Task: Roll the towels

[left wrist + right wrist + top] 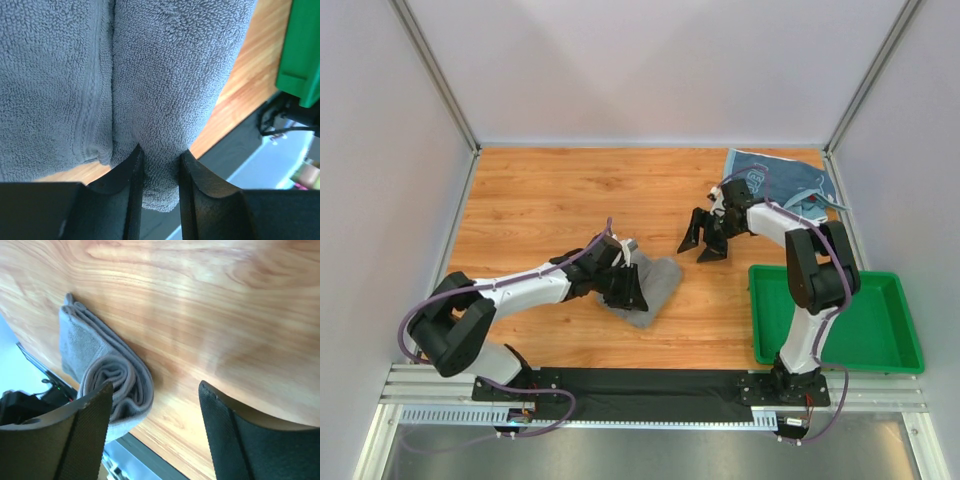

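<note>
A grey towel [652,290], partly rolled, lies on the wooden table near the middle. My left gripper [625,290] is shut on its near edge; the left wrist view shows the grey cloth [165,90] pinched between both black fingers [131,185]. My right gripper [705,238] is open and empty above bare wood, right of and behind that towel. In the right wrist view the towel's rolled end [117,382] shows as a spiral by the left finger [75,440]. A light blue towel [782,182] with lettering lies flat at the back right corner.
A green plastic tray [835,325] stands at the front right, also seen in the left wrist view [300,55]. White walls and metal posts enclose the table. A black strip [650,380] runs along the near edge by the arm bases.
</note>
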Controlling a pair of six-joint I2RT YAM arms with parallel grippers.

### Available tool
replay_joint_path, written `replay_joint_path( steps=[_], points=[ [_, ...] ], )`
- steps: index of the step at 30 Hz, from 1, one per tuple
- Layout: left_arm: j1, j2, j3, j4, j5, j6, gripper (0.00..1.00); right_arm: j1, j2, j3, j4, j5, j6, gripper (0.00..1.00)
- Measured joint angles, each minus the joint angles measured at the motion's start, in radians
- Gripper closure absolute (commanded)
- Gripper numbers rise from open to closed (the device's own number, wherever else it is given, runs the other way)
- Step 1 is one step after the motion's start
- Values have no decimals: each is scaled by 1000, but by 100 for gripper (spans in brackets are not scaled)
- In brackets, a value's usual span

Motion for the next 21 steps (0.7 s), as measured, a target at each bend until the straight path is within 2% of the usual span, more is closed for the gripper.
replay_joint_path(
  steps=[4,11,16,21],
  points=[
    [35,41,6,22,87,-25,100,-32,-121,-109,91,-10,34,26],
    [112,103,1,86,233,-93,100,-18,-300,-289,300,-93,96,26],
    [163,129,-4,90,300,-112,100,18,-352,-393,404,-126,107,26],
    [204,169,-3,84,363,-117,100,74,-338,-442,473,-144,120,25]
  ],
)
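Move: The grey towel's thick roll has its middle about 7 cm back and 7 cm left of the open right hand, at nearly the same height. The left hand already pinches this roll, whose middle is roughly 2 cm ahead and 4 cm right of that hand. Its flat unrolled flap lies some 6 cm ahead and 3 cm left of the left hand, 3 cm lower. From the right hand, the blue towel is about 15 cm ahead and 19 cm right. Keeping its pinch on the grey roll, the left hand tilts about 20 degrees so its fingers lie flatter, and shifts barely 1.5 cm forward. The right hand, fingers staying wide open, lifts about 5 cm, then swings back some 6 cm and left 3 cm towards the roll's far end, sinking a little at the last and tilting some 20 degrees. ##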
